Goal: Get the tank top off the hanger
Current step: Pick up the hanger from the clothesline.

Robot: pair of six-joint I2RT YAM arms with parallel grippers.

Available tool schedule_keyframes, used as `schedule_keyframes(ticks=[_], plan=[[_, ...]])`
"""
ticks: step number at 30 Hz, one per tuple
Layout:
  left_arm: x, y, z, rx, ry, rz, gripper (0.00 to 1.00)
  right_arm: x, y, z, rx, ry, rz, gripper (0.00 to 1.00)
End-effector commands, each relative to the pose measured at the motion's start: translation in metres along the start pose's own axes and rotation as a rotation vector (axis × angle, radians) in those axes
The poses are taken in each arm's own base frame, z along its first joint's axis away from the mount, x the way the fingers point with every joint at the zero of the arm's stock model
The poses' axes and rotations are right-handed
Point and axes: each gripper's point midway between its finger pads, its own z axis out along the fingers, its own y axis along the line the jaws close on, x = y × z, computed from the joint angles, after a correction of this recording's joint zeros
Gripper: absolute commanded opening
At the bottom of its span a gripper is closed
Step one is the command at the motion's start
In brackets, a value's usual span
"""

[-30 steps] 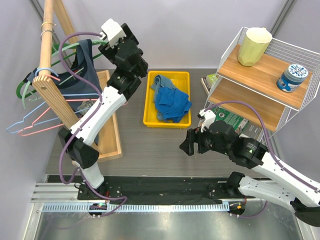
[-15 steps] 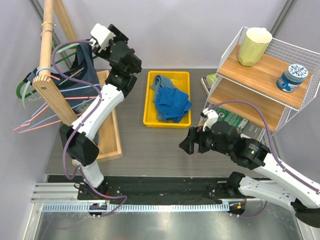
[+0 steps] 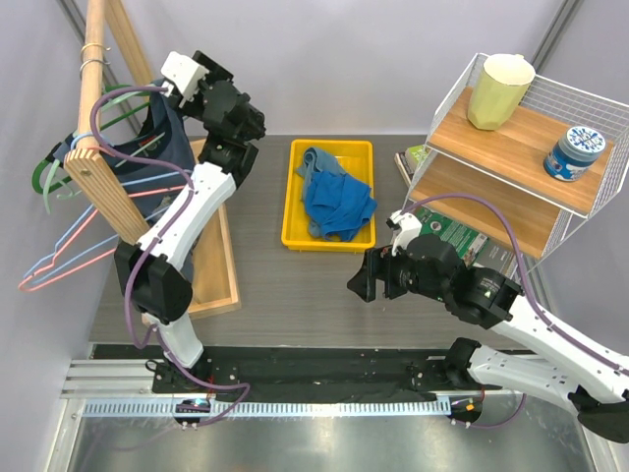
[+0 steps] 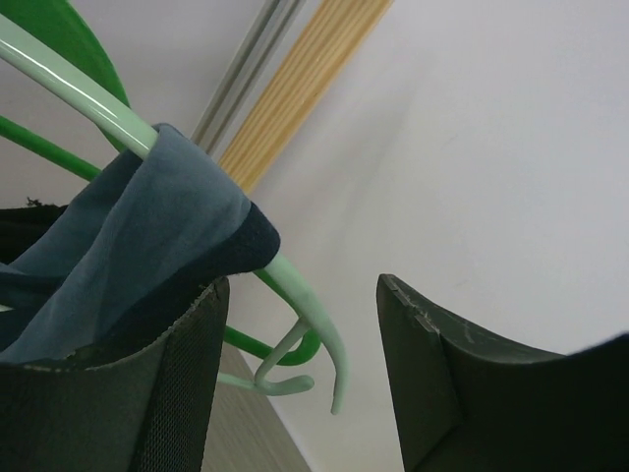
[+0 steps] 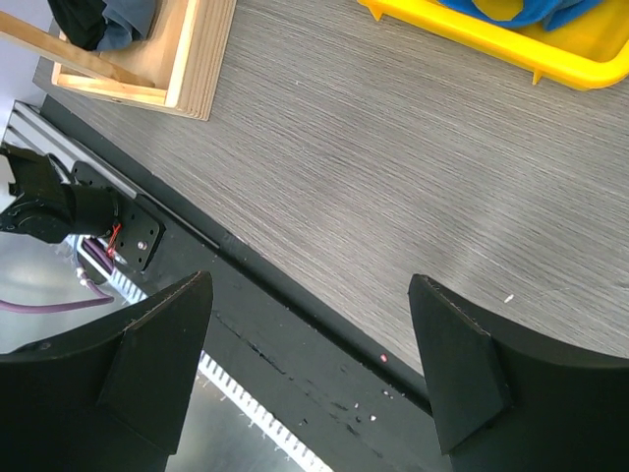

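Observation:
The dark blue tank top (image 3: pixel 162 143) hangs on a pale green hanger (image 3: pixel 118 98) from the wooden rack at the upper left. My left gripper (image 3: pixel 167 95) is raised at the hanger's right shoulder. In the left wrist view the tank top's strap (image 4: pixel 147 226) drapes over the hanger arm (image 4: pixel 295 285). The hanger's tip lies between the jaws of my left gripper (image 4: pixel 303 329), which stand open, and the cloth rests against the left pad (image 4: pixel 187 393). My right gripper (image 3: pixel 360 280) hangs open over bare table near the front edge, empty in its own view (image 5: pixel 310 324).
The wooden rack (image 3: pixel 98 157) carries more hangers, dark green, pink and blue (image 3: pixel 54 261). Under it stands a wooden box (image 3: pixel 218 285). A yellow tray (image 3: pixel 295 241) holds blue clothes. A wire shelf (image 3: pixel 521 147) at the right bears a cup and a tin.
My left gripper has moved left onto the hanger's shoulder, and its jaws have narrowed a little. The loose hangers have swung. The right arm has shifted slightly left.

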Motion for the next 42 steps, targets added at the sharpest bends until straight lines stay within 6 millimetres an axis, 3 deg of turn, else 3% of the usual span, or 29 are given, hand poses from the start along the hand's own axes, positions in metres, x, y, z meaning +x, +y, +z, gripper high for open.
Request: schedule_keyframes(ticks=[1,23,27,35,41,42], plan=[[-0.026,-0.005,0.008,-0.036,-0.045,-0.173,0.62,-0.022,0.017,-0.008,-0.067,-0.080,-0.014,0.87],[-0.011,-0.009,0.020,0.000,-0.085,-0.217,0.47,-0.032,0.022,-0.031,-0.114,-0.152,-0.029,0.87],[-0.015,-0.010,0.020,0.012,-0.097,-0.235,0.40,-0.032,0.021,-0.031,-0.112,-0.150,-0.034,0.88],[-0.030,-0.006,0.020,0.010,-0.153,-0.242,0.37,-0.031,0.022,-0.031,-0.118,-0.150,-0.039,0.88],[-0.033,-0.003,0.021,-0.002,-0.165,-0.230,0.29,-0.034,0.025,-0.036,-0.134,-0.164,-0.039,0.88],[-0.034,-0.002,0.021,-0.006,-0.167,-0.232,0.24,-0.034,0.024,-0.037,-0.133,-0.166,-0.038,0.88]])
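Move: The light green hanger's near shoulder end already lies just off the left fingertips, about 1 cm ahead, 2 cm left and 1 cm above the hand point. The navy tank top hangs from that hanger, its middle some 9 cm left, 6 cm back and 12 cm lower; the dark green hanger's end is 3 cm ahead, 5 cm left and 2 cm lower. From the right hand, the light green shoulder end is roughly 32 cm ahead, 31 cm left and 26 cm up. The light green hanger's bare shoulder tip, just past the tank top's strap, is bracketed by the left fingers, which close from over half open to about a third. Meanwhile the left hand eases about 2 cm forward, then draws back a centimetre while rising nearly 2 cm, its fingers tipping up some 10 degrees; a firm pinch can't be seen. The empty, open right hand lifts about 3 cm. ##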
